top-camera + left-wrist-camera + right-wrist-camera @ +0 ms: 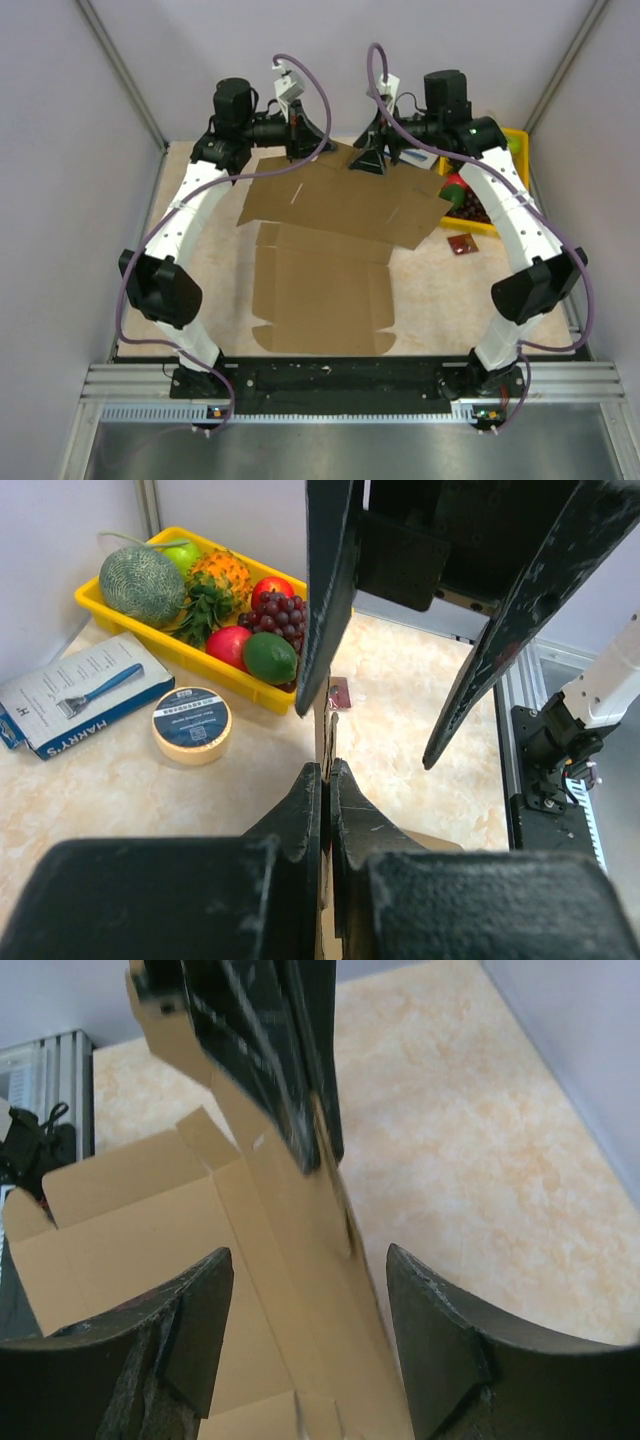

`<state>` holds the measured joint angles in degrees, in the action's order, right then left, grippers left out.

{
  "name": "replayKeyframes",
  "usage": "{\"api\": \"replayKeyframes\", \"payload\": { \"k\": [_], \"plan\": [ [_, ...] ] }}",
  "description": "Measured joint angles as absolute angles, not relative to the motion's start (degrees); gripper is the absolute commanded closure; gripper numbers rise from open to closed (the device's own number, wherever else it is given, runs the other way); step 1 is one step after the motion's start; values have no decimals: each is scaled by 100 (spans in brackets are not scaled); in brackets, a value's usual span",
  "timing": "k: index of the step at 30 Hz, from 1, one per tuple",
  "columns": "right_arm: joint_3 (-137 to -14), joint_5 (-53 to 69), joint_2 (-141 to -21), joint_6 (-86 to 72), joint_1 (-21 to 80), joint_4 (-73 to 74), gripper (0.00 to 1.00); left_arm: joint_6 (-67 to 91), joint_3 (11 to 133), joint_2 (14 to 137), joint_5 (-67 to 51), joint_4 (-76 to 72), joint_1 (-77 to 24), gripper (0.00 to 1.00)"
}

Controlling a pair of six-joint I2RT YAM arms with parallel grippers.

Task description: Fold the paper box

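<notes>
The paper box (pixel 320 290) is a large brown cardboard blank, its near half flat on the table and its far panel (pixel 340 200) raised. My left gripper (pixel 296 148) is at the far edge, shut on the thin cardboard edge (pixel 323 735); in the left wrist view its fingertips (pixel 327 770) pinch it tightly. My right gripper (pixel 368 160) hovers just right of it, open. In the right wrist view its jaws (pixel 310 1260) straddle the raised panel (pixel 290 1260) without touching it. The left gripper (pixel 320 1155) shows beyond, clamped on that panel.
A yellow fruit tray (pixel 200 660) stands at the far right (pixel 512 140). Beside it lie a blue-and-white razor carton (pixel 85 690), a tape roll (pixel 192 723) and a small red card (pixel 461 245). Grey walls close in both sides. A metal rail (pixel 350 380) runs along the near edge.
</notes>
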<state>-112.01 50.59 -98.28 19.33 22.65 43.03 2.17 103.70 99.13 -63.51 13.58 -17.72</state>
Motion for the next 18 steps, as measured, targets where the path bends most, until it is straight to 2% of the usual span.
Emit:
{"api": "replayKeyframes", "payload": {
  "k": [5, 8, 11, 12, 13, 14, 18],
  "plan": [
    [-11756, 5190, -10114, 1881, 2340, 4233, 43, 222, 10088, 9793, -6361, 1203, -1767, 100],
    [-11703, 5201, -10114, 1911, 2349, 4239, 49, 255, 9985, 9734, -6366, 1111, -1761, 100],
    [-11712, 5282, -10156, 1885, 2357, 4263, 62, 311, 9950, 9690, -6396, 956, -1756, 100],
    [-11734, 5317, -10191, 1870, 2362, 4270, 80, 336, 9909, 9655, -6425, 893, -1754, 100],
    [-11762, 5341, -10239, 1861, 2381, 4265, 93, 364, 9872, 9623, -6455, 840, -1752, 100],
    [-11832, 5376, -10313, 1848, 2399, 4268, 100, 408, 9819, 9579, -6493, 757, -1750, 100],
    [-12060, 5601, -10547, 1739, 2440, 4263, 100, 447, 9723, 9502, -6521, 646, -1675, 100]
  ]
}}
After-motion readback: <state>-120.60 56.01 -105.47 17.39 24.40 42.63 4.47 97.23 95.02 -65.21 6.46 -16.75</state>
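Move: Around the raised upper edge of the paper box, the right hand's fingers stand open; the spot for them to shut on lies about 3 cm to their left, nearly level. The left gripper already pinches the same edge some 6 cm left of the right hand and 1 cm farther out; from it that spot is about 3 cm right. The box's lower panel is roughly 22 cm back, 6 cm left and 30 cm below the right hand. Sliding left along the raised edge towards the left gripper, the right hand goes about 3 cm, first rising a little over 1 cm, and turns slightly counter-clockwise as its wide-open fingers close and pinch the cardboard. The left hand keeps its grip on the edge and draws back about 1 cm. ##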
